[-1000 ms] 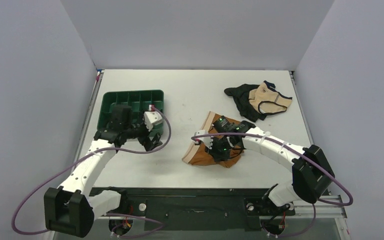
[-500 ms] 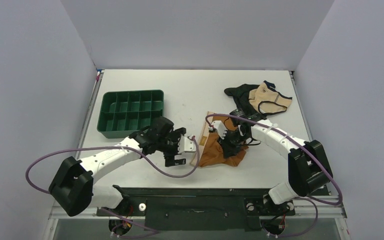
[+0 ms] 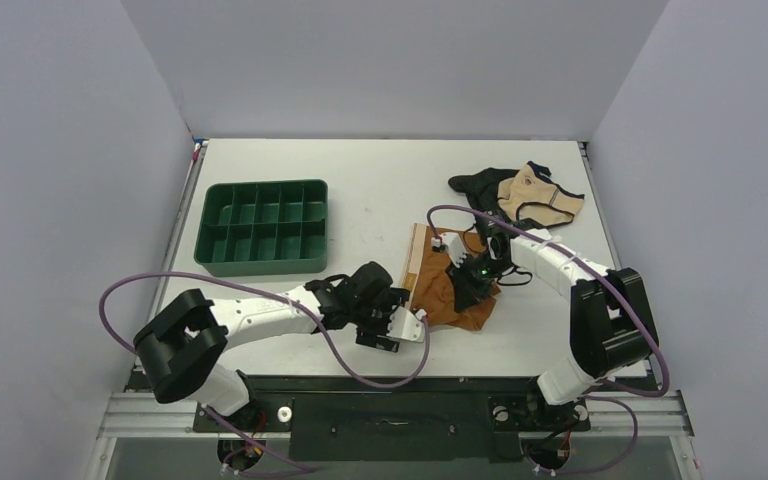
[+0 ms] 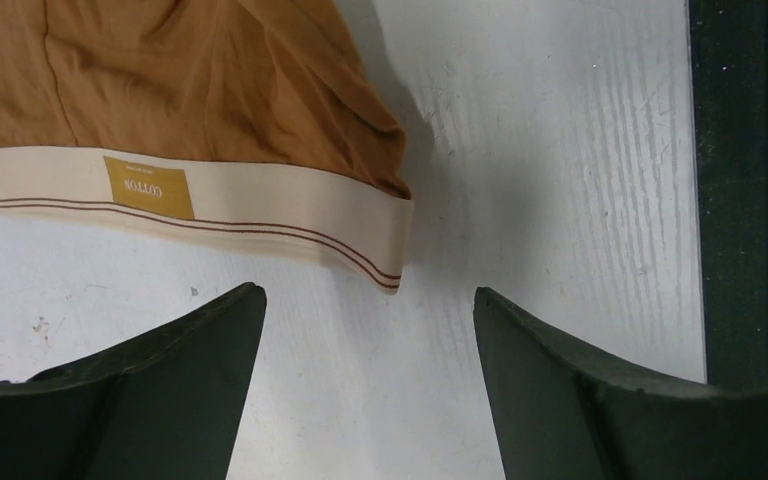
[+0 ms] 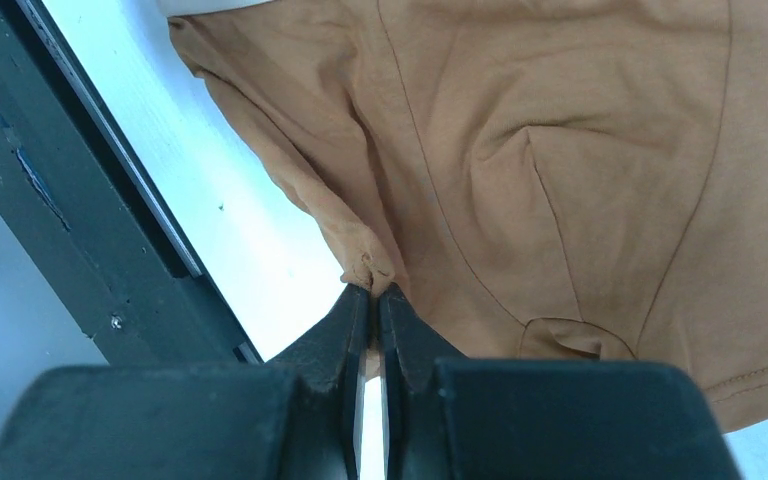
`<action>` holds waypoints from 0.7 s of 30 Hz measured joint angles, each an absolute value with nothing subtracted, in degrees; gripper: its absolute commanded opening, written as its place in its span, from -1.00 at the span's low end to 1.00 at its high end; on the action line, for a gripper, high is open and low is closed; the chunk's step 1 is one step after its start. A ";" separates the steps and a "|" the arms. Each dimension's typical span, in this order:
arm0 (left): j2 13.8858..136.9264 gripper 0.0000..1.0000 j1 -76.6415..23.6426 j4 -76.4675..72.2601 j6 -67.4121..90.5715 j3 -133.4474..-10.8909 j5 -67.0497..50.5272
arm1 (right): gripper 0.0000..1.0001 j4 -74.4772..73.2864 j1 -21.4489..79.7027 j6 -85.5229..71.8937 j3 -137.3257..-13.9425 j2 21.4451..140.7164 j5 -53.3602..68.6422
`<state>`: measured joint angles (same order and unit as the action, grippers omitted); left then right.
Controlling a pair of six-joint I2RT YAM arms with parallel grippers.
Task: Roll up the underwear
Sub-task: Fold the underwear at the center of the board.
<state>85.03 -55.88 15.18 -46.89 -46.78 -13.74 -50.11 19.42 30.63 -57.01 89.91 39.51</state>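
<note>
The underwear (image 3: 442, 295), rust-brown with a cream waistband (image 3: 416, 262), lies right of the table's middle. My right gripper (image 3: 467, 281) is over its right part. In the right wrist view that gripper (image 5: 373, 291) is shut on a small pinch at the edge of the brown fabric (image 5: 560, 150). My left gripper (image 3: 412, 330) sits low at the near end of the waistband. In the left wrist view it (image 4: 368, 293) is open, with bare table between the fingers (image 4: 190, 370). The near corner of the waistband (image 4: 290, 215) lies just ahead of the gap, not touching either finger.
A green compartment tray (image 3: 206, 262) stands at the left. A black garment (image 3: 480, 192) and a beige one with dark trim (image 3: 540, 200) lie at the back right. The dark front rail (image 4: 745, 200) runs close to both grippers along the table's near edge.
My left arm has swung from the green tray across to the underwear's near waistband corner, its jaws narrowing a little. My right gripper, still shut on the fabric, has pulled it back and right.
</note>
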 measured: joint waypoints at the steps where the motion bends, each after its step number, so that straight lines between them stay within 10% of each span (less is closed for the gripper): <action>1: 85.52 0.35 -56.21 14.90 -47.07 -46.83 -13.41 | -1.00 -50.22 19.25 30.63 -57.04 89.91 39.53; 21: 92.60 -0.50 -59.16 9.85 -46.13 -47.94 -7.84 | -1.00 -51.24 18.02 30.65 -57.25 89.91 40.36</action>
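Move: Just below the left fingers, some 2 cm to their right, 1 cm farther out and 3 cm down, lies the near end of the underwear's waistband. Along the band its yellow label is about 7 cm ahead of the left hand, 2 cm right and 4 cm lower; the green box stands 17 cm ahead and 28 cm left, roughly 1 cm below hand height. From the right hand that waistband end is 10 cm left, 1 cm nearer the base and about 4 cm down. Sinking about 3 cm and easing some 1.5 cm to the right, the left hand comes down over the near waistband end, its fingers narrowing from wide to about half that gap, one on each side of the band, not yet shut. The right hand stays put with its shut fingers still pinching the underwear's brown edge. ##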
